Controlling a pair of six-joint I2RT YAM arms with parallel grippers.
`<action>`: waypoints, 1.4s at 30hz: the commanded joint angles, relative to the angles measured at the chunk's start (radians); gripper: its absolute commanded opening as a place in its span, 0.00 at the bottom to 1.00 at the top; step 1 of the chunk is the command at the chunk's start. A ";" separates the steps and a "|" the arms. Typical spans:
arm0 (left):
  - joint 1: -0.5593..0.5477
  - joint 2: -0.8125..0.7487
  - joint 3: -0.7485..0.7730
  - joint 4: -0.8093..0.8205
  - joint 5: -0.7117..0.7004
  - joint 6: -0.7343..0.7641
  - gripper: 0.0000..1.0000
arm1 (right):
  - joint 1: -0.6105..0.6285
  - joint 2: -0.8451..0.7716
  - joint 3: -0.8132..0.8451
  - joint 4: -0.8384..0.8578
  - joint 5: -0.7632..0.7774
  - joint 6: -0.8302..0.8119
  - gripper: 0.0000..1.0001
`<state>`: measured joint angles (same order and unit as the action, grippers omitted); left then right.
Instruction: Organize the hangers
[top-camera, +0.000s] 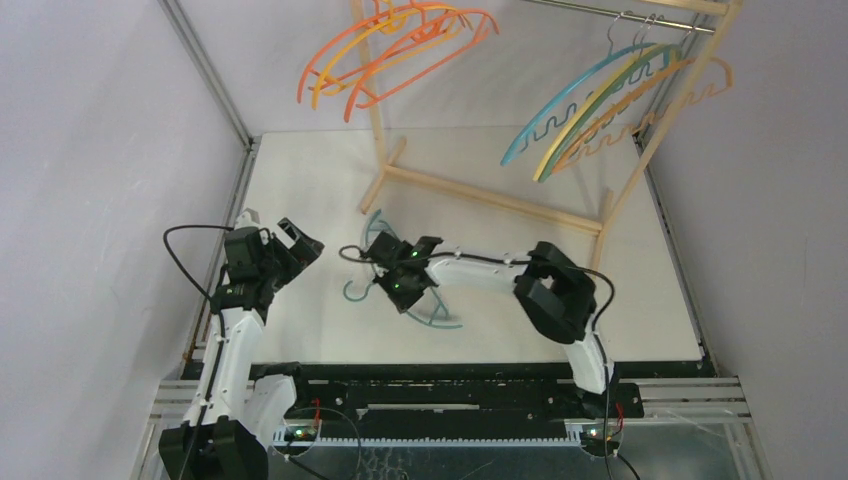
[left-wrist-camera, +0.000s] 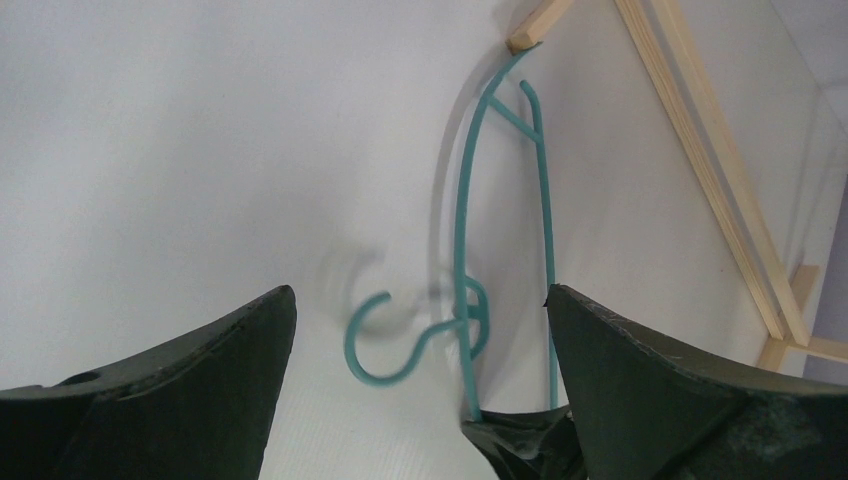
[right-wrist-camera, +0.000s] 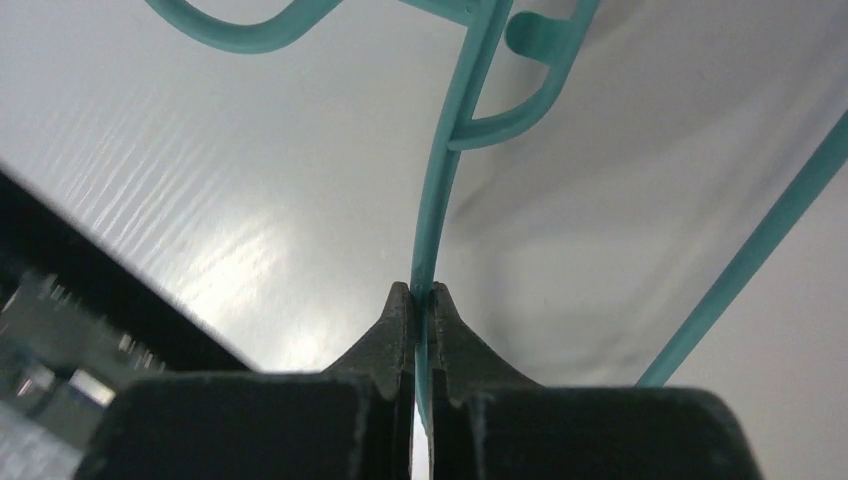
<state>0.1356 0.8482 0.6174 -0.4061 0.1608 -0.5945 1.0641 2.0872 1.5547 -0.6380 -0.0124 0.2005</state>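
Note:
One teal hanger lies on the white table, its hook pointing toward the left arm. My right gripper is shut on the thin arm of this teal hanger just beside the hook; in the top view the right gripper is at the table's middle. My left gripper is open, a little left of the hanger, with nothing between its fingers. Orange and yellow hangers hang at the rack's left end. Teal, yellow and orange hangers hang at its right end.
The pale wooden rack frame stands across the back of the table, its foot close to the far tip of the lying hanger. A metal rod runs along its top. Grey walls close in both sides.

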 joint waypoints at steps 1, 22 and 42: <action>0.012 -0.004 0.062 0.035 0.002 -0.004 1.00 | -0.083 -0.241 0.002 -0.103 -0.213 -0.020 0.00; 0.014 0.058 0.124 0.128 0.051 -0.046 1.00 | -0.256 -0.575 0.232 -0.101 -0.001 0.339 0.00; 0.013 0.067 0.168 0.075 0.054 -0.019 0.99 | -0.391 -0.515 0.347 0.421 0.338 0.413 0.00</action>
<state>0.1410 0.9184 0.7223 -0.3332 0.1986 -0.6285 0.7010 1.5196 1.8133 -0.3904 0.2489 0.6090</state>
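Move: Low over the table, the right hand already pinches the teal hanger. The free stretch of rail it is bound for lies about 25 cm ahead, 8 cm to its right and 55 cm up. The hung orange hangers are some 27 cm ahead, level sideways, 45 cm up; the blue hanger is about 16 cm ahead, 32 cm right, 45 cm up. From the idle left hand that stretch is roughly 18 cm ahead, 23 cm right and 43 cm up. Keeping the teal hanger pinched, the right hand climbs fast, some 27 cm almost straight up at first, then goes on up and forward and to its right towards the rail, about 40 cm higher in all. The wrist swings the fingers from pointing down to nearly level, forward and left, turning roughly 80 degrees. The left hand, open and empty, shifts about 5 cm up and forward. ##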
